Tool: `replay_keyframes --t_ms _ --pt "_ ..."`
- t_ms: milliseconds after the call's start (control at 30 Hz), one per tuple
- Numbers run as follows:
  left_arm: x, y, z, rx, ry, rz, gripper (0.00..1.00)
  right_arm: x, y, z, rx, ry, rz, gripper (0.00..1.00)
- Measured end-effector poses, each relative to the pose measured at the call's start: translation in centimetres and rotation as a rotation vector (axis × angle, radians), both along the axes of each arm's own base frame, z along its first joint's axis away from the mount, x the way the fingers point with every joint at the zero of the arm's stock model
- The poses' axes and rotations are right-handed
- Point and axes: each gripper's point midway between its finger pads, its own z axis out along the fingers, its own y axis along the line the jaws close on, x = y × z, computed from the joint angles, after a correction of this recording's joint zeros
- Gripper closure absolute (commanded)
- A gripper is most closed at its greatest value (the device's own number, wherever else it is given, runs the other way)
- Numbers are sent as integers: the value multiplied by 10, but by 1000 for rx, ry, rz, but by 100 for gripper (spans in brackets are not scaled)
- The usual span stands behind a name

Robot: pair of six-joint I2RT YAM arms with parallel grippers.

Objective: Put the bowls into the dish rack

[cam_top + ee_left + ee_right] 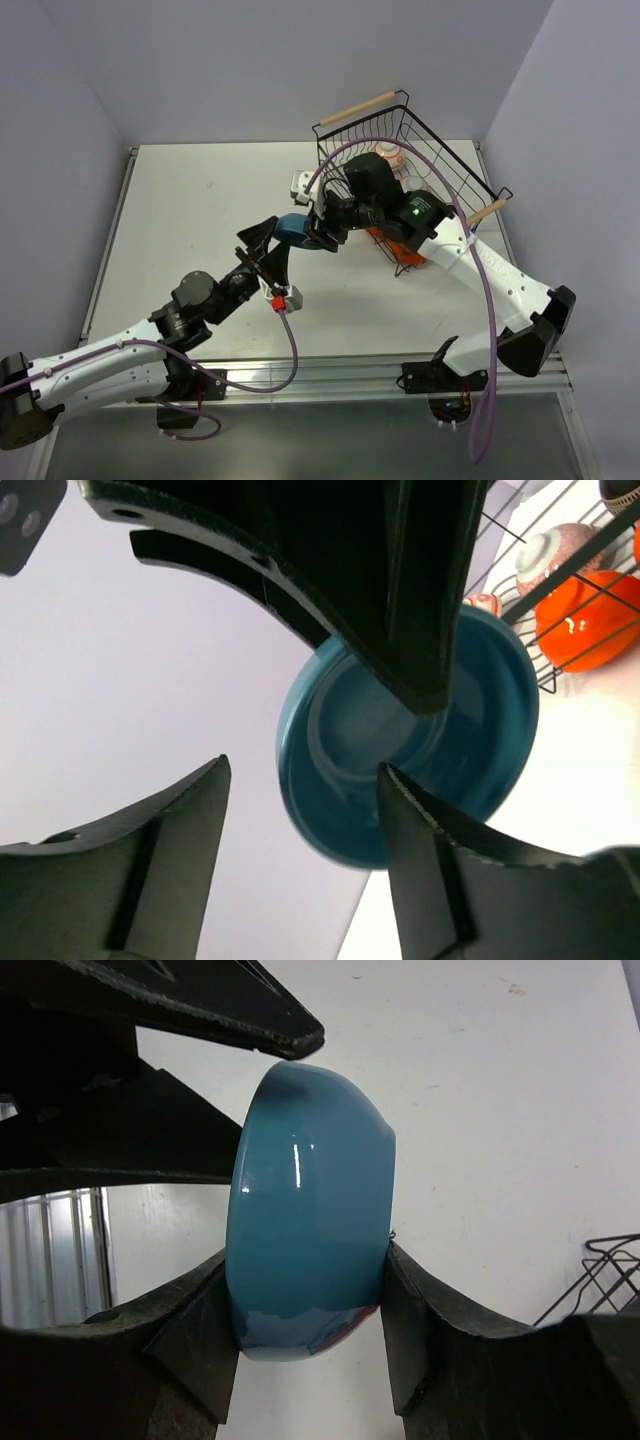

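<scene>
My right gripper (318, 232) (303, 1260) is shut on the blue bowl (293, 226) (310, 1190), which stands on edge above the table with a pad pressed on each side. My left gripper (265, 245) (302, 765) is open just left of the bowl, and its fingers (250, 1010) no longer press on it. In the left wrist view the blue bowl (480, 710) shows its hollow inside. The black wire dish rack (400, 110) (545, 675) sits at the back right. It holds an orange bowl (405, 248) (585, 620) and an orange-and-white patterned bowl (388, 155) (555, 550).
Both arms meet over the middle of the white table (200, 220). The rack's wooden handles (355, 108) stick out at its ends. Purple walls close in the left, back and right. A corner of the rack (600, 1270) shows in the right wrist view.
</scene>
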Motion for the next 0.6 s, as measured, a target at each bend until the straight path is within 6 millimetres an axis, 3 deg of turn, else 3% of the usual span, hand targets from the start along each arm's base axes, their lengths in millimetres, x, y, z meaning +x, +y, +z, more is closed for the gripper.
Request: replay_keyframes --t_ms 400,467,533,600 --pt "-6 6 1 -9 57 -17 22 41 -34 4 14 -22 -127 100" --pt "-7 6 2 -15 75 -21 18 50 -41 5 19 -29 -157 100" --pt "-7 6 3 -21 98 -25 6 58 -49 6 23 -31 -181 100" --pt "-8 6 5 -35 121 -32 3 66 -56 8 29 -34 -207 100"
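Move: Ahead of the right hand, which already holds the blue bowl, the dish rack's free near-left place lies about 27 cm out, 12 cm right and 20 cm down. The nearer orange bowls stand roughly 14 cm out and 18 cm right, and 7 cm out and 25 cm right; the patterned bowl is 34 cm out and 22 cm right. From the left hand, that free place is some 28 cm ahead, 16 cm right and 22 cm lower. Drawing the blue bowl out from between the opened left fingers, the right hand keeps its grip and gathers speed forward and to the right, about 9 cm in all, towards the dish rack at nearly level height, swinging some 10 degrees clockwise. The left fingers spread still wider as that hand tips down slightly and stays almost in place. ##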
